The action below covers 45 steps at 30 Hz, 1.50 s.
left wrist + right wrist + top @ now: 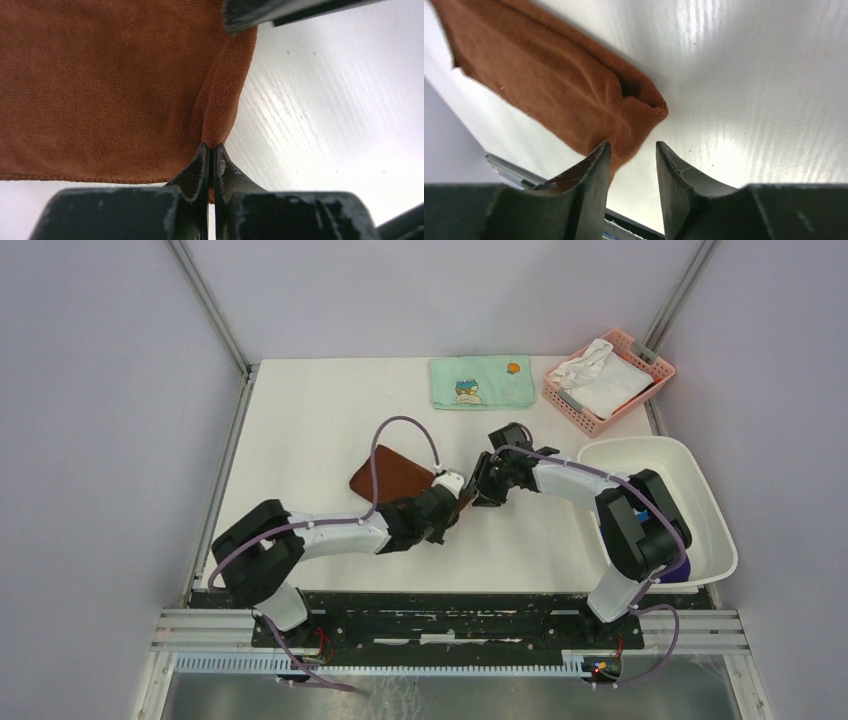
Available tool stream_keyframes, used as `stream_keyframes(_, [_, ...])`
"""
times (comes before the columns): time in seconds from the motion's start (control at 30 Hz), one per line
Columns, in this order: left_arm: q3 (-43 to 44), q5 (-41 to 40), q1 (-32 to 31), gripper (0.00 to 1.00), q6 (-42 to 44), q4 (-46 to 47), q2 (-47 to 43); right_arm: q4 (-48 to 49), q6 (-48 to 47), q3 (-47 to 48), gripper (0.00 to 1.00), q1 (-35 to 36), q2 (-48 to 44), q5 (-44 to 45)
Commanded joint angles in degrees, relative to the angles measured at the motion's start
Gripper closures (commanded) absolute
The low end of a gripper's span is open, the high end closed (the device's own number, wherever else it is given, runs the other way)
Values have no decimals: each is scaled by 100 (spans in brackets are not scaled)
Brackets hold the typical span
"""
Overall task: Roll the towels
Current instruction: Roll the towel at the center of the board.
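The rust-brown towel [392, 474] lies flat on the white table, left of centre. My left gripper [463, 502] sits at the towel's right corner. In the left wrist view it [210, 148] is shut on a pinched-up fold of the rust-brown towel [100, 85]. My right gripper [479, 488] faces it from the right. In the right wrist view it [633, 146] stands open, and the doubled corner of the rust-brown towel [559, 90] lies just ahead of its left finger, not held. A bit of dark purple towel [680, 568] shows in the white tub.
A white tub [700, 490] stands at the right, partly under the right arm. A pink basket [565, 398] holding a white cloth [600, 375] is at the back right. A pale green cartoon-print towel [482, 381] lies at the back centre.
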Motion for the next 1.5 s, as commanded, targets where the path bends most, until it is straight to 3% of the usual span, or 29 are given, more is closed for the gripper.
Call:
stream_keyframes(0.0, [-316, 1889, 862, 97, -704, 557, -363, 1041, -443, -335, 49, -248, -703, -601])
stream_keyframes(0.2, [-596, 3322, 1693, 97, -1406, 1014, -207, 1950, -543, -1042, 46, -487, -1101, -974])
stream_keyframes(0.43, [-1157, 4434, 2426, 97, -2446, 2084, 86, 2711, -654, -1495, 54, -483, -811, -1137])
stream_keyframes(0.67, [-1394, 4712, 2725, 97, -2863, 2442, 213, 3319, -572, -1531, 59, -446, -210, -1271])
stream_keyframes(0.97, [-1332, 4782, 2951, 97, -3005, 2182, 204, 3973, -246, -1335, 55, -335, 39, -1645])
stream_keyframes(1.07, [-1200, 4687, 2954, 97, -2874, 1940, 172, 3600, -379, -1128, 52, -328, -103, -1608])
stream_keyframes(1.27, [-1111, 4580, 2953, 97, -2787, 1753, 128, 1351, -856, -425, 42, -329, -510, -666])
stream_keyframes(1.47, [-1078, 4589, 2953, 97, -2762, 1739, 111, 467, -783, 316, 37, -108, -120, -120])
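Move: My left hand already pinches the near corner of the brown towel; the towel's middle lies about 9 cm ahead and 6 cm to its left, a centimetre or so lower. My right hand is already part-open over the towel's right end, which is roughly 2 cm ahead, 1 cm left and 2 cm below; the towel's middle is some 13 cm left and 2 cm ahead of it. The folded green towel lies about 24 cm straight ahead of my right hand. Keeping the near corner pinched, I draw my left hand left and forward over the towel, roughly 3.5 cm in all, sinking slightly while the wrist twists about 55 degrees and its fingers swing to point more to the right. I lift my right hand about 4 cm, dip it back down by the right end, then rise again forward, opening the fingers wider. ##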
